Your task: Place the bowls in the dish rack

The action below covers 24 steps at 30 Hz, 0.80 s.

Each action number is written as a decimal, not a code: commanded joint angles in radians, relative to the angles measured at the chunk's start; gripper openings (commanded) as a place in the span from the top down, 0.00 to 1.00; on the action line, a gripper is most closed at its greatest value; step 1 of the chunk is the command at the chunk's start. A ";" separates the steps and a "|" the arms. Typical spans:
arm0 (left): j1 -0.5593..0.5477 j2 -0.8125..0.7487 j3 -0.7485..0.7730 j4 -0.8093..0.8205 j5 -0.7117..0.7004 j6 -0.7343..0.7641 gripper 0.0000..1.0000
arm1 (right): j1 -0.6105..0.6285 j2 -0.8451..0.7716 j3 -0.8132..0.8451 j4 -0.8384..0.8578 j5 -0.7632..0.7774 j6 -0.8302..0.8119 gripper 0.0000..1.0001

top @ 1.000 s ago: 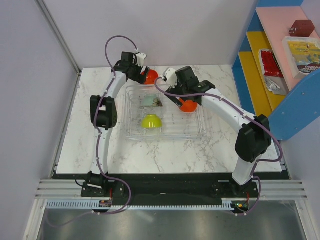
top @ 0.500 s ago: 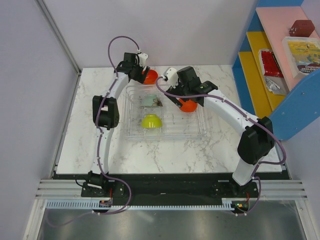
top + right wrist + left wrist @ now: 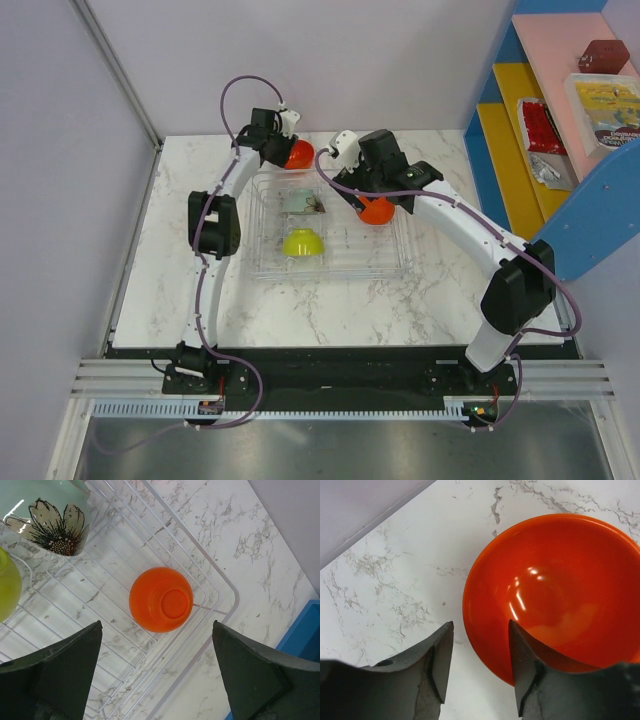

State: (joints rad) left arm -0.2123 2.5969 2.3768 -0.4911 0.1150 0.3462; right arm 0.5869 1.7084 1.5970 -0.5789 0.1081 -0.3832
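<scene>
An orange bowl stands upright on the marble behind the dish rack. My left gripper is open and straddles this bowl's near rim, one finger inside and one outside with a gap; it shows at the back left. A second orange bowl lies upside down in the rack's right end. My right gripper hangs wide open above that bowl, apart from it, below its wrist. A yellow-green bowl and a pale floral bowl also sit in the rack.
A blue, yellow and pink shelf unit with packets stands at the right edge; its blue side shows past the rack corner. Grey walls close the back and left of the table.
My left jaws have narrowed around the orange bowl's rim and that arm has shifted slightly right. The right gripper has drawn back a little from the bowl in the rack.
</scene>
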 commanded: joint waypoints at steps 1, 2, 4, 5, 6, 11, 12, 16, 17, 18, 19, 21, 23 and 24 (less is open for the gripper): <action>-0.012 0.015 0.044 0.028 0.032 0.020 0.50 | 0.001 -0.035 -0.002 0.031 -0.019 0.021 0.02; -0.013 0.015 0.042 0.029 0.032 0.019 0.53 | 0.001 -0.038 -0.002 0.033 -0.021 0.023 0.02; -0.015 0.015 0.041 0.028 0.035 0.019 0.62 | 0.001 -0.036 0.001 0.034 -0.018 0.023 0.02; -0.015 0.015 0.041 0.029 0.034 0.016 0.66 | 0.001 -0.035 0.001 0.034 -0.018 0.024 0.02; -0.015 0.015 0.039 0.028 0.034 0.016 0.73 | 0.001 -0.036 0.001 0.036 -0.018 0.024 0.02; -0.015 0.014 0.041 0.031 -0.001 0.011 0.95 | 0.001 -0.033 0.003 0.045 -0.004 0.033 0.02; -0.015 0.012 0.041 0.032 -0.015 0.008 0.98 | 0.001 -0.035 0.003 0.054 0.001 0.040 0.02; -0.013 0.003 0.042 0.057 -0.110 -0.003 0.98 | 0.001 -0.020 0.007 0.070 0.021 0.069 0.02; -0.012 -0.003 0.042 0.068 -0.148 -0.007 0.98 | 0.001 -0.012 0.011 0.071 0.021 0.075 0.02; -0.012 -0.007 0.045 0.074 -0.167 -0.012 0.98 | 0.001 -0.007 0.009 0.076 0.025 0.081 0.02; -0.010 -0.014 0.045 0.080 -0.205 -0.016 0.98 | 0.001 -0.006 0.008 0.077 0.024 0.087 0.02; -0.007 -0.029 0.045 0.104 -0.250 -0.030 0.98 | 0.001 0.005 0.003 0.083 0.018 0.098 0.02; -0.002 -0.044 0.045 0.121 -0.299 -0.048 0.98 | 0.001 0.011 0.001 0.088 0.018 0.106 0.02; 0.002 -0.060 0.045 0.129 -0.317 -0.052 0.98 | 0.001 0.011 0.001 0.088 0.015 0.109 0.02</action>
State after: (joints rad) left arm -0.2302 2.5965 2.3989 -0.4061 -0.0364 0.3244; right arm 0.5869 1.7119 1.5967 -0.5304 0.1139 -0.3126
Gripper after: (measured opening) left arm 0.052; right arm 0.982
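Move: Just right of the left hand sits the orange bowl, its middle about 5 cm to the right, some 1 cm ahead and 2 cm lower, with its left rim already between the half-open fingers. In the rack, the light green bowl stands roughly 13 cm back and 6 cm right of this hand, the yellow-green bowl about 25 cm back and 6 cm right. From the right hand, the orange bowl lies about 19 cm ahead, 15 cm left and 18 cm below. Closing on the left rim of the orange bowl, the left fingers pinch its wall, one inside and one outside, while the hand eases about 1.5 cm right, towards the bowl's middle. Then it rises some 2.5 cm with the rim held, going about 2 cm forward and swinging back left, the fingers tipping up and turning several degrees counter-clockwise. ##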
